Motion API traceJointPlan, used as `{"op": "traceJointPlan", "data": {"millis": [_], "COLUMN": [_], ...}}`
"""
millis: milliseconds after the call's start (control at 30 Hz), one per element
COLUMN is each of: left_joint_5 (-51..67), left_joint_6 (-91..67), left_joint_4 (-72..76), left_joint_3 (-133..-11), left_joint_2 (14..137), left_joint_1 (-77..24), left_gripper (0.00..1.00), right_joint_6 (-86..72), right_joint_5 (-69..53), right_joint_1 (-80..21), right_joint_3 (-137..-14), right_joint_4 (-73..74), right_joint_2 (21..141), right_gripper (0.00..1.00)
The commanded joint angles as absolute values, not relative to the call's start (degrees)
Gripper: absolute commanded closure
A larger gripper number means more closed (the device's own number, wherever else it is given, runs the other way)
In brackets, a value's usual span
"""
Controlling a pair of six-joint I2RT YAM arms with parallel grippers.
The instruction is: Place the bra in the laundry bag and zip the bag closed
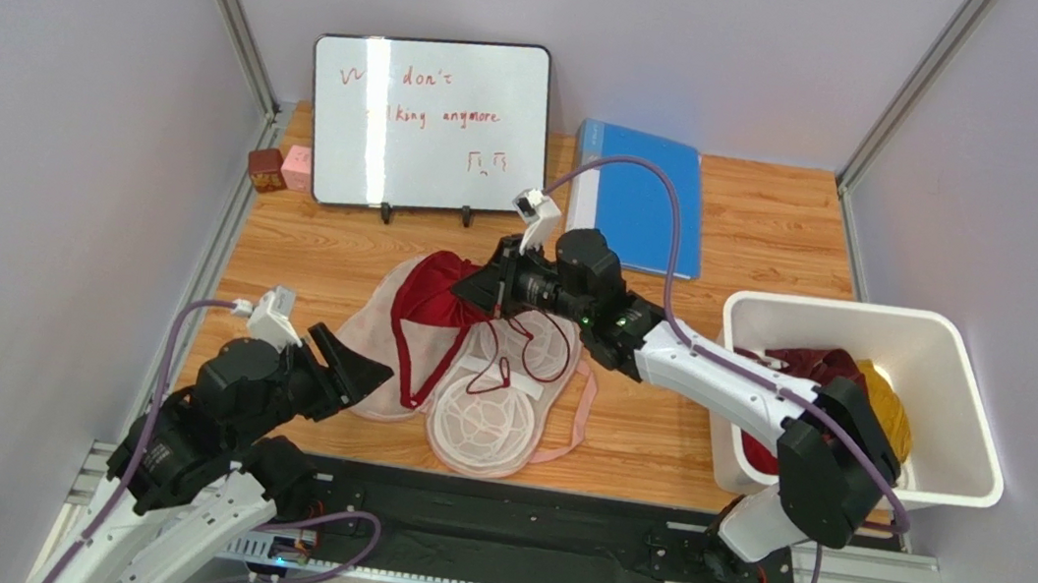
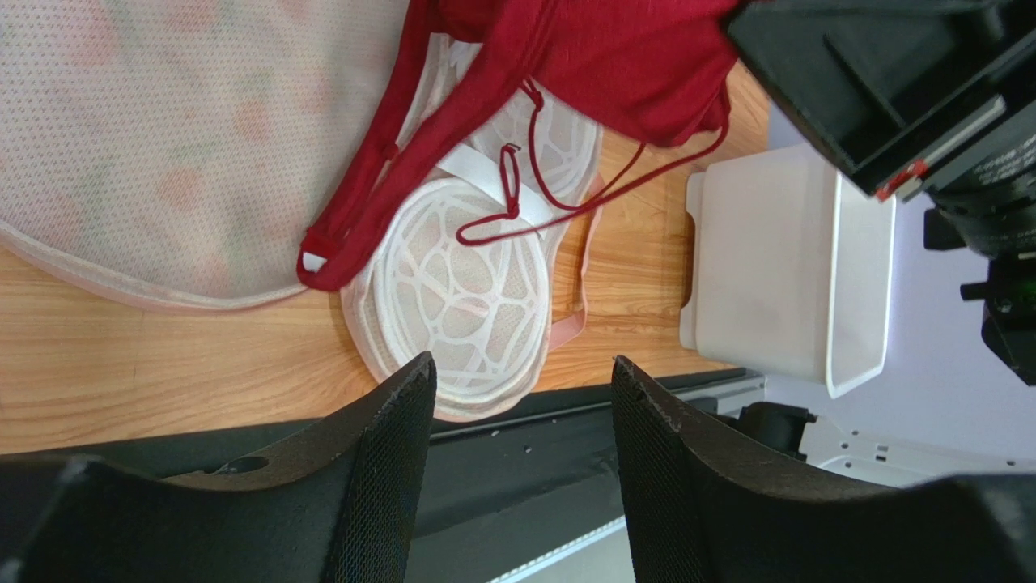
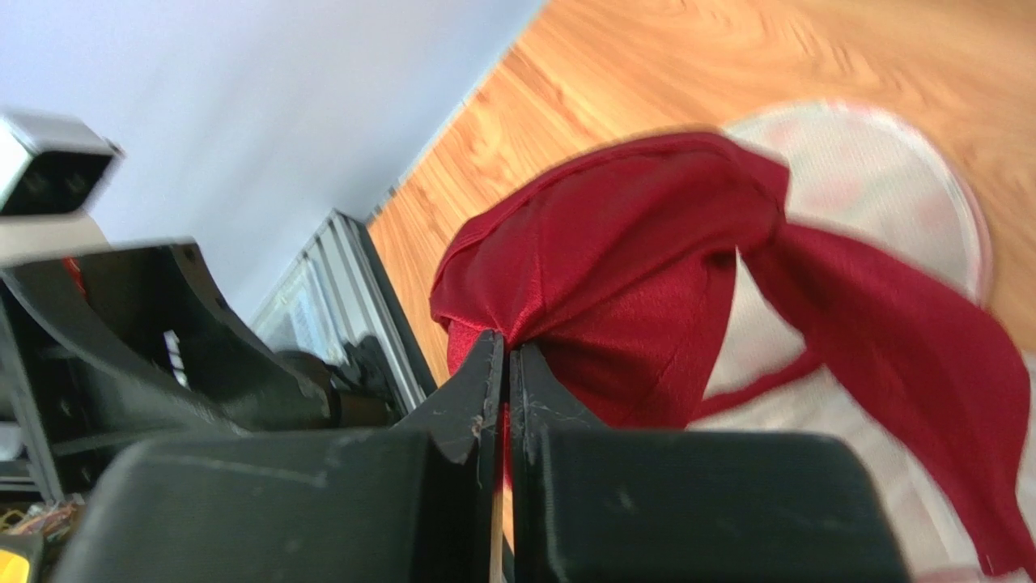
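Observation:
The dark red bra (image 1: 436, 314) hangs over the open laundry bag (image 1: 373, 351), its thin straps trailing onto the bag's white ribbed dome (image 1: 487, 419). My right gripper (image 1: 493, 290) is shut on one bra cup (image 3: 608, 279), pinching the fabric between its fingertips (image 3: 507, 352) above the bag's printed mesh (image 3: 876, 170). At the bag's near left edge my left gripper (image 1: 350, 365) stands open and holds nothing. In the left wrist view its tips (image 2: 521, 377) hover over the table's front edge, short of the dome (image 2: 456, 292) and the bra (image 2: 608, 61).
A white bin (image 1: 850, 315) holding red and yellow clothes (image 1: 850, 374) stands at the right, also seen as the white bin (image 2: 778, 255) from the left wrist. At the back are a whiteboard (image 1: 427, 122), a blue folder (image 1: 637, 195) and two small blocks (image 1: 280, 169).

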State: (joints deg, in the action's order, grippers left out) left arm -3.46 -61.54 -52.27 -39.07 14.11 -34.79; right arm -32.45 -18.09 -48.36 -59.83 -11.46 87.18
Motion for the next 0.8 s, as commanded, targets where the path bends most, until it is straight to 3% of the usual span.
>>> {"op": "traceJointPlan", "data": {"millis": [0, 233, 567, 767], "left_joint_5": [-3.78, -5.1, -4.66, -4.83], "left_joint_6": [-62.4, -62.23, -62.31, -62.4], "left_joint_4": [-52.47, -55.63, -55.11, -55.81], "left_joint_3": [-40.16, -41.84, -42.01, -42.01], "left_joint_2": [12.66, 11.95, 12.48, 12.04], "left_joint_1": [-34.72, -34.72, -34.72, -34.72], "left_gripper": [0.38, 0.38, 0.38, 0.38], "right_joint_6": [-33.84, -30.42, -21.01, -21.18], "right_joint_5": [-20.91, -28.19, -36.73, -38.77], "right_joint_1": [-48.6, -48.52, -44.57, -41.49], "right_joint_3": [-68.19, -69.61, -74.79, -66.73], "right_joint_4": [-20.47, -27.24, -25.32, -29.42], "right_joint_2": [91.13, 94.74, 100.02, 96.69], "right_gripper": [1.0, 1.0, 1.0, 1.0]}}
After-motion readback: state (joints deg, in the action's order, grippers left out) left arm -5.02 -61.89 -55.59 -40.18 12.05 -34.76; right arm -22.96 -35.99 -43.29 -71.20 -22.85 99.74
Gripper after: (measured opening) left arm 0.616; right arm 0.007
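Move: The right hand holds the bra over the open laundry bag, whose middle lies some 17 cm below, about 2 cm back and straight in line sideways. The bag's left flap is about 8 cm to the left and 1 cm ahead, its near round pad 11 cm back and 4 cm right, its far pad 4 cm ahead and 11 cm right. From the idle left hand the bag's middle is roughly 11 cm ahead, 14 cm right and 16 cm down. Still pinching the bra, the right hand swings some 5 cm left and up, then forward, turning counter-clockwise. ##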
